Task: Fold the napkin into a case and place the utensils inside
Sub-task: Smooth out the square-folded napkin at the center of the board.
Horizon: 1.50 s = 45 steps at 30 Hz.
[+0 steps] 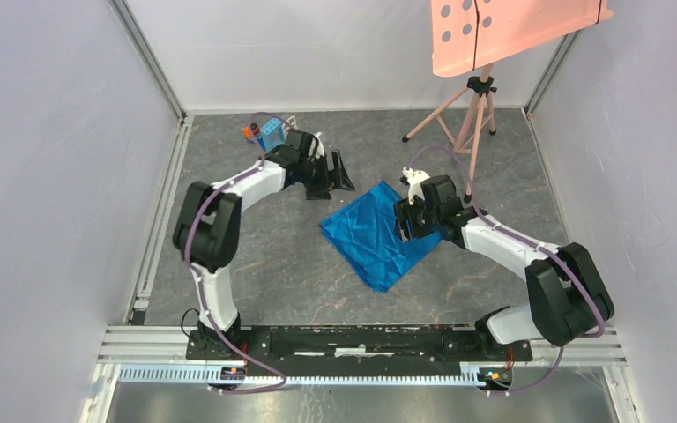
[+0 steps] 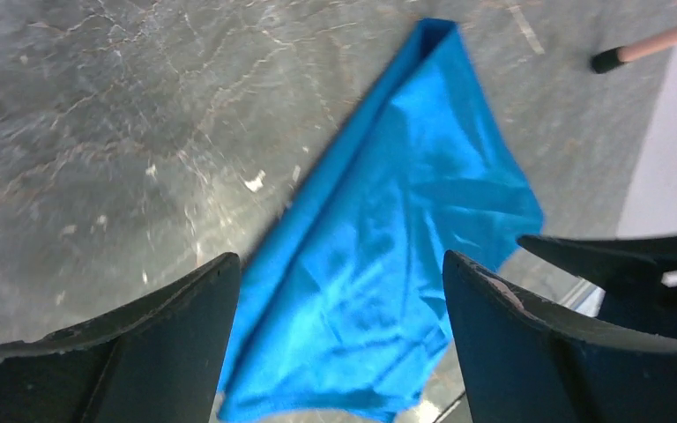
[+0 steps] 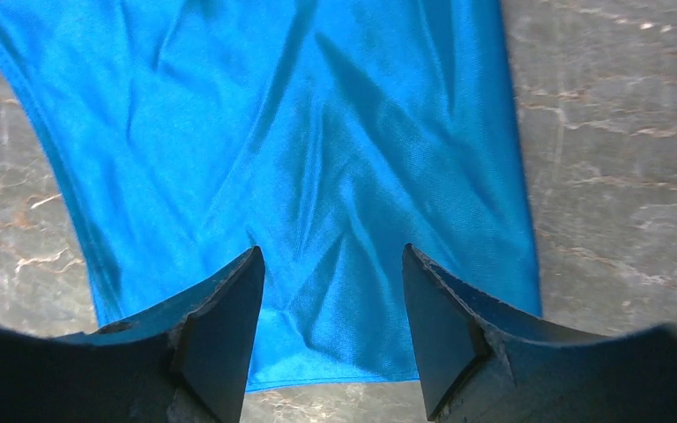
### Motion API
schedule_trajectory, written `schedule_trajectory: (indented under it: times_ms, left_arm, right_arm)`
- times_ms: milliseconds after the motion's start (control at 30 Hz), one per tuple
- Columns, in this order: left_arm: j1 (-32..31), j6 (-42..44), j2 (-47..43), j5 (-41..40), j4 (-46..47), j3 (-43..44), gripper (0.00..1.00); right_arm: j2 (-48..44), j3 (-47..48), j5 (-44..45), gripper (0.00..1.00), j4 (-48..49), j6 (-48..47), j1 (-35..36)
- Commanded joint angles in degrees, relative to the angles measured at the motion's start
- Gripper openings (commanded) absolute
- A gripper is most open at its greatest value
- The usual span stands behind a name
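The bright blue napkin lies wrinkled on the grey floor as a slanted oblong, with layered edges along one long side. My left gripper hovers off its far left corner, jaws wide open and empty; the napkin shows between and beyond its fingers. My right gripper is over the napkin's right end, open, its fingertips straddling the cloth near the short edge without pinching it. The utensils are out of view.
A small blue-and-white toy block house stands behind the left arm. A wooden tripod with a pink perforated board is at the back right, one foot near the napkin. White walls enclose the floor.
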Motion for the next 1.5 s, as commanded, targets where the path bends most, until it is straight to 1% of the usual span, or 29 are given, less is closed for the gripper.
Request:
schedule_trajectory:
  times_ms: [0, 67, 167, 233, 300, 367, 433, 500, 600, 667, 767, 800, 867, 933, 1033, 1067, 1100, 1200, 1233, 1300, 1400, 1467]
  left_arm:
    - [-1.5, 4.4, 7.7, 1.7, 1.8, 5.3, 0.91]
    - [-1.9, 3.5, 8.6, 2.4, 3.8, 4.8, 0.91]
    - [-3.2, 4.2, 8.1, 1.5, 3.9, 2.9, 0.91]
    - [-3.5, 2.9, 7.1, 2.1, 4.9, -0.3, 0.91]
    - [-4.8, 0.4, 4.1, 2.5, 9.1, -6.3, 0.88]
    - [-6.5, -3.9, -0.7, 2.7, 15.5, -14.2, 0.87]
    - [-8.4, -8.8, -6.1, 1.7, 22.0, -24.3, 0.86]
    - [-10.6, -12.8, -13.1, -1.4, 26.4, -33.3, 0.86]
    - [-13.2, -18.2, -25.2, -7.1, 27.4, -44.0, 0.87]
    - [-14.2, -20.9, -32.3, -13.2, 20.8, -47.7, 0.88]
    - [-15.3, -22.0, -41.9, -18.5, 11.5, -49.9, 0.88]
    - [-16.1, -22.6, -44.9, -18.6, 10.1, -50.6, 0.85]
    - [-17.8, -24.7, -47.8, -16.1, 10.7, -52.0, 0.78]
    - [-21.1, -26.8, -48.1, -15.0, 10.1, -52.1, 0.72]
    - [-26.7, -31.6, -47.0, -15.7, 10.6, -52.7, 0.69]
    - [-28.0, -33.3, -46.6, -16.0, 10.6, -52.8, 0.65]
    - [-29.5, -35.3, -46.3, -17.0, 10.1, -52.8, 0.64]
    - [-33.7, -42.6, -46.3, -21.6, 9.1, -53.1, 0.63]
    - [-35.0, -44.9, -46.3, -22.5, 9.5, -53.7, 0.60]
    - [-36.4, -47.9, -45.7, -23.6, 12.4, -54.6, 0.59]
    - [-36.9, -48.9, -44.0, -24.5, 11.7, -54.1, 0.54]
    - [-37.5, -49.8, -43.1, -26.7, 11.0, -53.9, 0.52]
  right_arm:
    - [0.3, -2.3, -6.3, 0.66, 2.4, 2.7, -1.4]
    - [0.3, -4.1, -6.7, 0.66, 4.1, 3.7, -2.2]
    - [-0.1, -6.2, -6.8, 0.66, 4.9, 3.8, -3.4]
    - [-1.5, -7.6, -6.3, 0.66, 5.4, 3.7, -4.1]
    - [-3.6, -8.6, -6.0, 0.67, 5.3, 3.7, -4.7]
    - [-5.3, -8.9, -5.9, 0.67, 4.4, 3.7, -5.1]
    - [-6.9, -9.0, -4.8, 0.67, 2.7, 3.5, -5.3]
    - [-8.5, -9.0, -3.3, 0.67, 0.4, 3.1, -5.5]
    - [-10.9, -10.0, -2.6, 0.68, -1.5, 2.6, -5.9]
    - [-11.5, -10.7, -3.3, 0.68, -1.9, 2.0, -6.2]
    - [-11.2, -11.7, -5.1, 0.68, -2.4, 1.4, -6.3]
    - [-10.9, -12.0, -5.8, 0.69, -2.7, 1.2, -6.3]
    - [-10.8, -12.9, -7.0, 0.69, -3.5, 1.2, -6.3]
    - [-11.4, -13.7, -8.4, 0.68, -4.2, 1.5, -6.7]
    - [-13.3, -14.0, -8.1, 0.67, -7.2, 2.4, -7.0]
    - [-14.1, -13.7, -7.1, 0.67, -8.3, 2.7, -7.1]
    - [-14.9, -13.4, -6.5, 0.67, -9.8, 3.0, -7.2]
    - [-16.9, -12.4, -5.6, 0.67, -13.2, 4.0, -7.2]
    - [-17.7, -12.4, -5.6, 0.67, -13.8, 4.0, -7.2]
    - [-19.2, -12.4, -5.4, 0.67, -14.5, 4.0, -7.2]
    - [-20.8, -12.8, -4.8, 0.68, -15.0, 3.5, -7.1]
    - [-21.4, -13.2, -4.8, 0.68, -15.2, 3.3, -7.2]
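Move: The napkin lies turned cornerwise, its middle about 11 cm back and 10 cm right of the left hand, roughly 7 cm below. The toy house stands some 12 cm ahead and 15 cm left of that hand. From the right hand, already over the cloth, the napkin's middle is about 7 cm left, 2 cm back and 4 cm down; a tripod foot stands 7 cm ahead and 13 cm right. Left hand lowers, then sweeps back nearly 30 cm, dragging the napkin's left corner; right draws back-right about 10 cm. ##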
